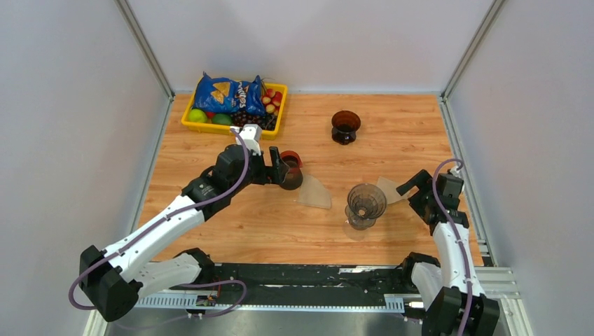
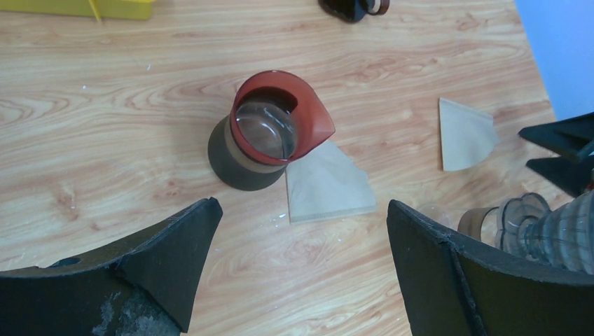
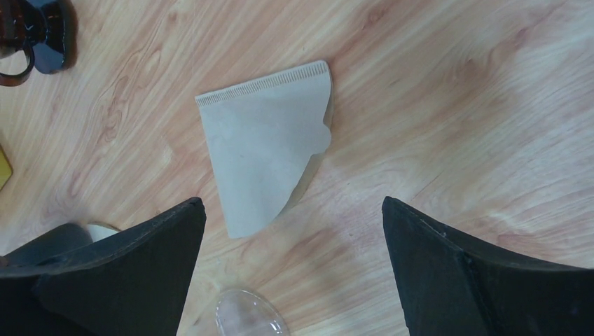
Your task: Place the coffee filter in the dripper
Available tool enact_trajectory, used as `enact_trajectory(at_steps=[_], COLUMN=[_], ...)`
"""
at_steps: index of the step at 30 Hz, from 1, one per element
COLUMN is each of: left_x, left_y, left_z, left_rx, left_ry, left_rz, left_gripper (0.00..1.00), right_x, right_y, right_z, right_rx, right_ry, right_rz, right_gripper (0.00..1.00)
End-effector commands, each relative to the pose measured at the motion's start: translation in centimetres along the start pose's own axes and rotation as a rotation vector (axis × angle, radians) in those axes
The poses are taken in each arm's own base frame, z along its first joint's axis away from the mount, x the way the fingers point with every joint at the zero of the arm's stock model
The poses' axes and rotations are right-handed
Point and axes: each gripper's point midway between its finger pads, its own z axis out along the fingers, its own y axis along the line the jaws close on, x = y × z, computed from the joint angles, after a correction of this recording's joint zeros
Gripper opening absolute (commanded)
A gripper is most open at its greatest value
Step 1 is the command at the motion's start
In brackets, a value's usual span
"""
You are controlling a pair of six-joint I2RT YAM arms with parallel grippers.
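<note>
Two tan paper coffee filters lie flat on the wooden table. One filter (image 1: 315, 192) (image 2: 326, 183) rests against a red-rimmed glass carafe (image 1: 291, 170) (image 2: 270, 129). The other filter (image 1: 389, 189) (image 3: 270, 143) lies just right of a clear ribbed dripper (image 1: 365, 204) (image 2: 553, 227). My left gripper (image 1: 284, 170) (image 2: 301, 204) is open, high beside the carafe, with nothing between its fingers. My right gripper (image 1: 413, 190) (image 3: 292, 203) is open above the near tip of the second filter and holds nothing.
A dark brown dripper (image 1: 345, 127) (image 3: 31, 35) stands at the back centre. A yellow tray (image 1: 210, 127) with a blue chip bag (image 1: 228, 93) and fruit sits at the back left. Grey walls enclose the table on three sides.
</note>
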Motion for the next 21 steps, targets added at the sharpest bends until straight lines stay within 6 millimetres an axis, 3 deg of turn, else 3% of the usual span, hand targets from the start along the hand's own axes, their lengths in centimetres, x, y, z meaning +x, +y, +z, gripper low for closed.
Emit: enact_trajectory(at_steps=[1,6,21], left_x=[-1.8,-1.2,-1.1], left_y=[-0.4,-0.1,0.5], left_z=[-0.4,-0.3,-0.5], left_rx=[0.028,0.017,-0.011], left_ry=[-0.099,-0.086,-0.083], left_rz=[-0.026,-0.016,-0.015], left_gripper=[1.00,1.00,1.00], right_x=[0.7,1.1,1.5], right_y=[1.8,2.7,2.7], right_z=[0.5,1.2,3.8], right_rx=[-0.108,-0.174,-0.192], right_ry=[0.024,0.016,0.034], right_rz=[0.085,0.166,0.241], right_gripper=[1.00,0.95,0.78])
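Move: Out to the right of the glass server, the coffee filter to be taken lies about 5 cm ahead of the right hand, 3 cm to its left and 6 cm below. The server stands roughly 14 cm left of that hand and 6 cm back, with the clear dripper on top. A second filter lies some 28 cm to the hand's left and 3 cm ahead. From the left hand, the filter to be taken is about 33 cm right, 1 cm ahead and 20 cm down. The open right hand sinks about 3.5 cm towards the coffee filter, shifting some 2.5 cm left early on and then easing about 2 cm forward. It rolls nearly 15 degrees, left side rising, while the fingers start to close, narrowing by about a fifth and staying well apart; no touch on the paper can be seen. ##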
